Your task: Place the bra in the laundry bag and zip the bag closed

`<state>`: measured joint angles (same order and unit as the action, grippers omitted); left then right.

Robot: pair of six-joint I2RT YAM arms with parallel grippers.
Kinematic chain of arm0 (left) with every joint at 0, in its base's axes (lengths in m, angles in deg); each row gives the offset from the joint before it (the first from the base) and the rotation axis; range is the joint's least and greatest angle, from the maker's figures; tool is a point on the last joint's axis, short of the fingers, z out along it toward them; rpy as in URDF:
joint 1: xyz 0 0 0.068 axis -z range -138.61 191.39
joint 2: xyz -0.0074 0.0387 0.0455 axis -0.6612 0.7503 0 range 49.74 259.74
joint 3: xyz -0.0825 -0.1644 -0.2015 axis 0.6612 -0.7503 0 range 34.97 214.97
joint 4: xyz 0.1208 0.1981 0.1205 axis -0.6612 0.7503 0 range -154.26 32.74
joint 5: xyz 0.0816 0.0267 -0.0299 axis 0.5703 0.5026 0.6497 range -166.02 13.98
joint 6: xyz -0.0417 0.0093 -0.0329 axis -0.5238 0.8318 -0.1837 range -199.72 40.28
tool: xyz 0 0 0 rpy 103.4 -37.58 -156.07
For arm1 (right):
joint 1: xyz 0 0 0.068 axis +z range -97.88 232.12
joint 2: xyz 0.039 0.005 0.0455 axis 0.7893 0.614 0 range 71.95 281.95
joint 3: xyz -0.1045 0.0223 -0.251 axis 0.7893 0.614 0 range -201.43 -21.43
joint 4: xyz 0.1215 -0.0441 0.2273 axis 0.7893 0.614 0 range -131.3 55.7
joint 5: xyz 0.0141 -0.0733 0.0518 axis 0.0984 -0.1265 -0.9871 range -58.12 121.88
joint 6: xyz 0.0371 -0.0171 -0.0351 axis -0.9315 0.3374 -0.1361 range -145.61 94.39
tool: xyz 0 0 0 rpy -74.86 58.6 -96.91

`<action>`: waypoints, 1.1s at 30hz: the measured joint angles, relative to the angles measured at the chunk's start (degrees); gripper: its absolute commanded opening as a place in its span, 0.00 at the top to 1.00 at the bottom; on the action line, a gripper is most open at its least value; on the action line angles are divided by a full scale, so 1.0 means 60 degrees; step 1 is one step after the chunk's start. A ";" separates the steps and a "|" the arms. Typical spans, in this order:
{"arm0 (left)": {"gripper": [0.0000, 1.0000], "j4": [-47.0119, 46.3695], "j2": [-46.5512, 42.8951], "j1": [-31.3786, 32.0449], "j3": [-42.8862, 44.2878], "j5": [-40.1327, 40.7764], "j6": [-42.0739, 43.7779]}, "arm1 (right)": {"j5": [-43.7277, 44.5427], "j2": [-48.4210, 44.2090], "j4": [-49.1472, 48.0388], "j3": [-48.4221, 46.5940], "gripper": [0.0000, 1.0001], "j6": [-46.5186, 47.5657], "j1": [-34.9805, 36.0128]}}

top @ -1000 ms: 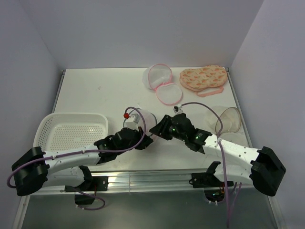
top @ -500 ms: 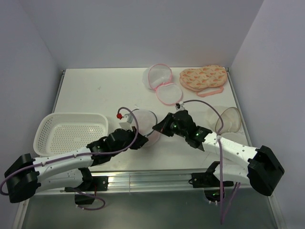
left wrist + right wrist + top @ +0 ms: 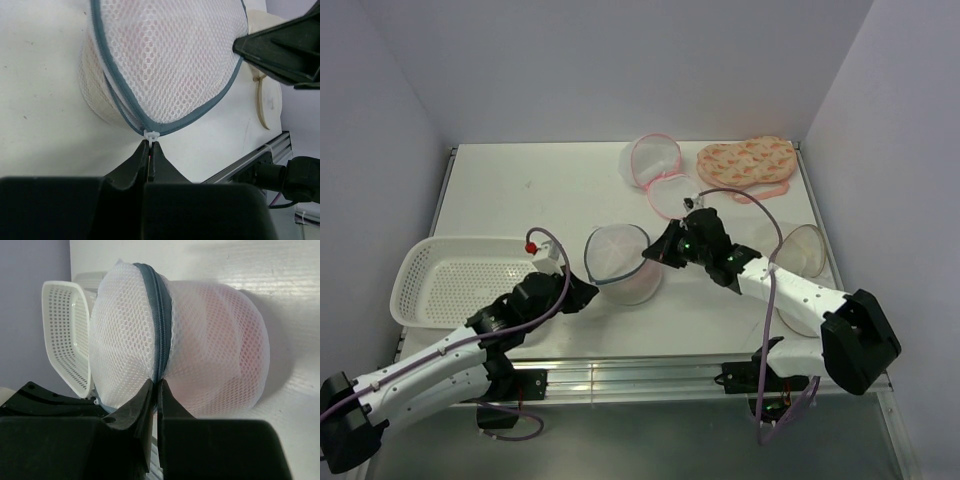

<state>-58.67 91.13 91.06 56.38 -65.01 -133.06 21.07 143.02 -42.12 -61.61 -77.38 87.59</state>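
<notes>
The laundry bag (image 3: pixel 618 262), white mesh with a grey zip rim, stands on edge in the middle of the table. A pale pink shape shows through its mesh (image 3: pixel 220 355); I take it for the bra. My left gripper (image 3: pixel 588 291) is at the bag's near left side, shut on the white zip pull (image 3: pixel 151 134), with the tips (image 3: pixel 151 145) pressed together. On the bag's right side my right gripper (image 3: pixel 658 254) is shut on the grey zip rim (image 3: pixel 161 315), pinching it at the tips (image 3: pixel 158 385).
A white perforated basket (image 3: pixel 468 280) lies at the near left. A pink-rimmed mesh bag (image 3: pixel 660 178) and a peach patterned padded piece (image 3: pixel 745 163) lie at the back. A beige cupped piece (image 3: pixel 803 255) sits at the right edge, behind my right arm.
My right gripper has shut on the bag's rim and moved a little farther away. My left arm has drawn back to the left with the zip pull.
</notes>
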 measured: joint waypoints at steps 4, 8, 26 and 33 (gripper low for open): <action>1.00 -0.0004 0.0022 0.0018 -0.0033 -0.0237 0.0066 | -0.0306 0.0568 0.0106 -0.0652 0.94 0.0463 -0.0062; 1.00 -0.0273 0.0470 0.0539 -0.0029 -0.0262 0.0109 | -0.0408 0.1104 0.0444 -0.1351 0.78 0.0856 -0.0076; 1.00 -0.2397 0.4521 0.1512 0.2266 -0.0619 0.0419 | 0.1100 -0.1814 0.1934 -0.0514 0.36 0.0404 0.0219; 1.00 -0.2612 0.4856 0.1515 0.2386 -0.0699 0.0452 | 0.0925 -0.1938 0.1636 0.0335 0.36 -0.0393 0.0499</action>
<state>-74.34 120.27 100.15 70.70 -69.21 -130.35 26.62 131.39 -32.31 -59.60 -79.74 90.58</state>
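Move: In the left fingers is the white tab at the mesh laundry bag's near corner; the bag's middle lies about 6 cm ahead of the left hand and 6 cm to its right, slightly lower. The white basket is some 30 cm to that hand's left, about level with it. From the right hand, shut on the bag's zip edge, the tab is about 11 cm left, 7 cm back and a little lower; the pink-edged bag is 18 cm ahead, 5 cm right. Letting go of the zip edge, the right hand first eases about 3 cm forward and left with its fingers still shut, then opens wide, lifts over some 4 cm, draws back and right, and sinks again, open, towards the tab. The left hand keeps the tab pinched, dips back slightly, then swings it about 11 cm right towards the open fingers, turning some 15 degrees clockwise. ##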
